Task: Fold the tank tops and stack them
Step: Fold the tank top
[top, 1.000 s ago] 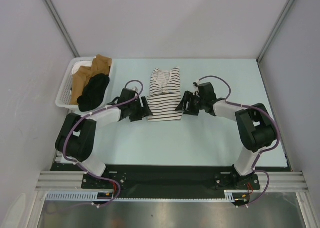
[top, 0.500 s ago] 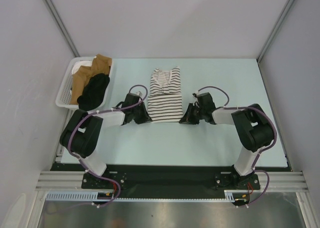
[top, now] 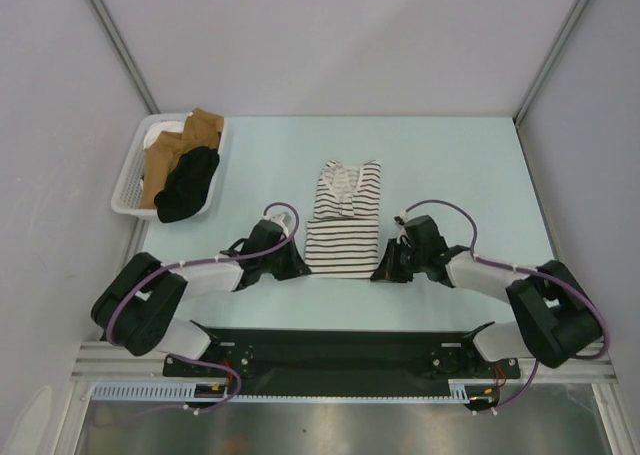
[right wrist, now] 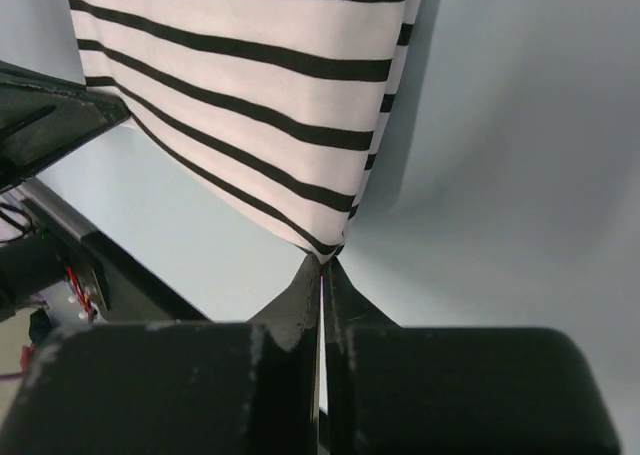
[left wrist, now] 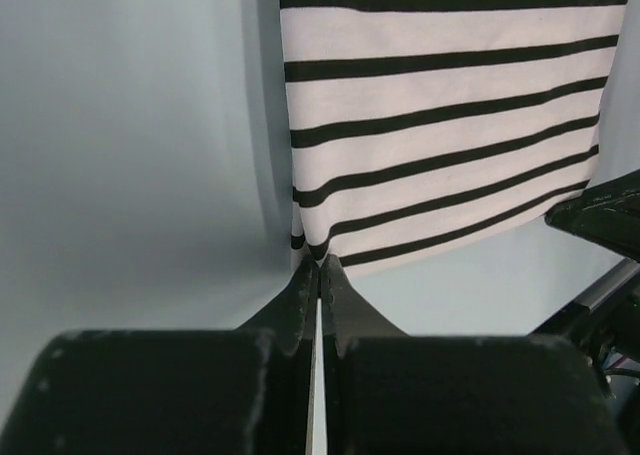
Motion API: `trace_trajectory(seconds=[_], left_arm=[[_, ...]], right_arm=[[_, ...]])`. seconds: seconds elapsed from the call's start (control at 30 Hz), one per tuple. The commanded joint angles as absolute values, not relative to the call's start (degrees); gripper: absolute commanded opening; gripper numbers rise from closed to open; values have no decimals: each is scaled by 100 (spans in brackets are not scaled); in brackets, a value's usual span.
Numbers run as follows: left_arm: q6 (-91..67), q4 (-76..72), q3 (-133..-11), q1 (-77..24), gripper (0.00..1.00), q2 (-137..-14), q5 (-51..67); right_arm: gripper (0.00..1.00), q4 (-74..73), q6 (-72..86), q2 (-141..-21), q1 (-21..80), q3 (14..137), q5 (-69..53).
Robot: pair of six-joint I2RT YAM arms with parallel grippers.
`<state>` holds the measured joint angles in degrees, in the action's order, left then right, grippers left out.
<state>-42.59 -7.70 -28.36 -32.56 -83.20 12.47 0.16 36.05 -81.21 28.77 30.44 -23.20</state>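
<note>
The striped tank top (top: 344,220) lies stretched out on the table, neck end far, hem end near. My left gripper (top: 297,266) is shut on its near left corner (left wrist: 312,247), pinching the cloth at the fingertips. My right gripper (top: 385,270) is shut on the near right corner (right wrist: 330,245) in the same way. Between the two grippers the hem hangs taut and slightly lifted. A black tank top (top: 188,183) lies crumpled in the basket at the far left.
A white basket (top: 126,190) at the far left holds the black top and brown cloth pieces (top: 175,145). Grey walls and metal posts close in the table on three sides. The black base rail (top: 340,347) runs along the near edge.
Both grippers closed on the near corners of the striped top and pulled it toward the near edge; the top has slid nearer and a little to the right.
</note>
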Motion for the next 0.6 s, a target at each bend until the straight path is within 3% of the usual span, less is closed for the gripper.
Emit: trace_trajectory(seconds=[0.0, 0.33, 0.57], left_arm=[[-4473, -45, -2435, -3629, 0, -8201, 1064], [-4772, 1396, -2636, -3990, 0, -6470, 721], [-4483, 2222, -3558, -3981, 0, -6451, 748]], right_arm=[[0, -666, 3691, -7403, 3014, 2795, -2039], [0, -2275, 3727, -5600, 3287, 2926, -1609], [0, -2724, 3499, -5642, 3270, 3734, -1494]])
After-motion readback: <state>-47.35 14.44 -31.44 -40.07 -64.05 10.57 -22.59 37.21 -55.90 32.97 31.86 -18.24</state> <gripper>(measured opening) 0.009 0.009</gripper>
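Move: My fingers are already shut on the two corners of the tank top's near folded edge, almost on the table. From my left hand the tank top's middle lies about 12 cm ahead and 8 cm to the right; its strap end is some 24 cm ahead and 9 cm right. From my right hand the middle is about 13 cm ahead and 6 cm left, the strap end some 25 cm ahead and 5 cm left. With both grippers still pinching their corners, I keep dragging the tank top back towards my bases, about 5 cm, away from where the strap end lay, and then raise the near edge some 6 cm. My right hand starts rising sooner, going back and up together; my left draws back nearly level before going up. My wrists barely turn and my fingers stay shut. ##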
